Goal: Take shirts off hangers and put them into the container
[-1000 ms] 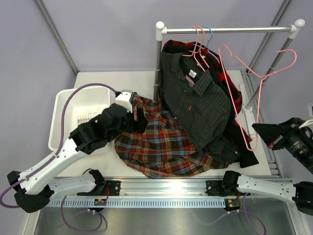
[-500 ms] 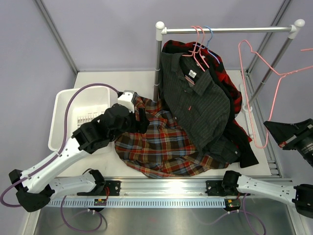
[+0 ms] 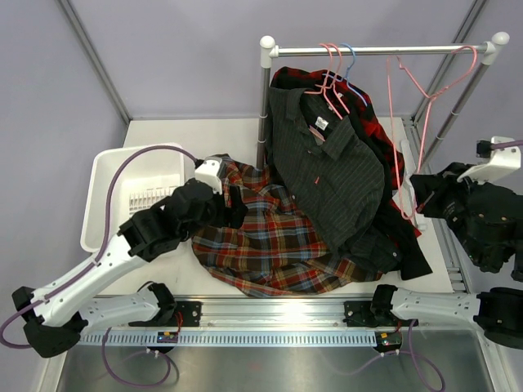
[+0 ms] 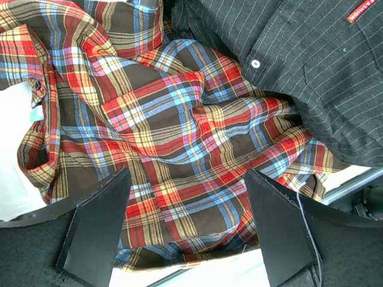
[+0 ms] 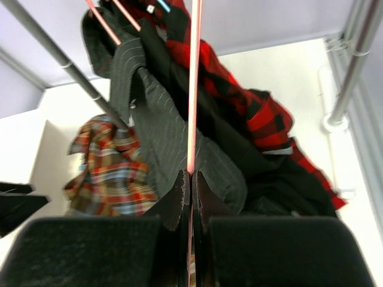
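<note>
The plaid shirt lies crumpled on the table, off any hanger. My left gripper hovers open over its left edge, nothing between the fingers. The charcoal pinstriped shirt hangs from pink hangers, with the red-and-black check shirt and the black shirt behind it. My right gripper is shut on a bare pink hanger, whose hook sits at the rail's right end. The white container stands at the left.
The metal rail spans the back on two posts, the left post rising beside the shirts. A blue hanger hooks onto the rail among the pink ones. The hanging shirts' tails drape onto the table over the plaid shirt's right side.
My right arm swung the bare pink hanger from out at the right back to the rail, and its hook now rests near the rail's right end. The left arm barely shifted.
</note>
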Available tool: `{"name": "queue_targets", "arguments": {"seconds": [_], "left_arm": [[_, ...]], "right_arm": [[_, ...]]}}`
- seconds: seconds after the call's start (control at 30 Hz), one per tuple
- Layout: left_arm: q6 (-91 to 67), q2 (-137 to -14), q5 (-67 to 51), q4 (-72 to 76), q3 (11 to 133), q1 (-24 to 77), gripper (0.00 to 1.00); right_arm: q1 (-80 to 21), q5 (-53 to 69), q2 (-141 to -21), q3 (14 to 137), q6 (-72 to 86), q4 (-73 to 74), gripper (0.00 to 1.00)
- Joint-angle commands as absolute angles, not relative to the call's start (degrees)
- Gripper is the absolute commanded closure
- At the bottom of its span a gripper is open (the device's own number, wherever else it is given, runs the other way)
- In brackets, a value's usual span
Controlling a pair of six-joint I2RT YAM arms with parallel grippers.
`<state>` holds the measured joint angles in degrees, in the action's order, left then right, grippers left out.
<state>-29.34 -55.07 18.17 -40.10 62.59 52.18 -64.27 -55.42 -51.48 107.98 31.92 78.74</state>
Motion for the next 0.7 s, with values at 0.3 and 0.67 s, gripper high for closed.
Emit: {"name": "queue_targets", "arguments": {"seconds": [0.3,0.67], "left_arm": [[-30.2,-48.2,16.4,-36.1,59.3,52.7,0.18],[-29.4,-45.1,16.0,-36.0,56.5,52.8,0.18]], "right_arm": [[-46.6,-49.7,-56.6,97.7,8.5,56.5,1.0],[-25.7,-31.0,-64.8,98.2,5.2,50.6,1.0]]}}
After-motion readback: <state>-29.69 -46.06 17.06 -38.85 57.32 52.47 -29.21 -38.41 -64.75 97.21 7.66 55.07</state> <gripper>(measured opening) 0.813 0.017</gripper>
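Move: My right hand grips an empty pink hanger by one corner. The free right part of the rail, where its hook is headed, lies about 20 cm ahead of that hand and some 10 above. The hung hangers are level with it on the rail, roughly 11 cm left of my hand, and the rail's right end about 17 cm right. From my left hand the same rail spot is some 17 cm ahead, 32 right, 28 up. Keeping its pinch on the hanger's corner, my right hand swings forward towards the rail, about 12 cm, gathering speed and sinking some 4 cm, while it rolls its left side down by about 20 degrees and turns a little clockwise. My open left hand eases about 2 cm back and to its left above the plaid shirt. ##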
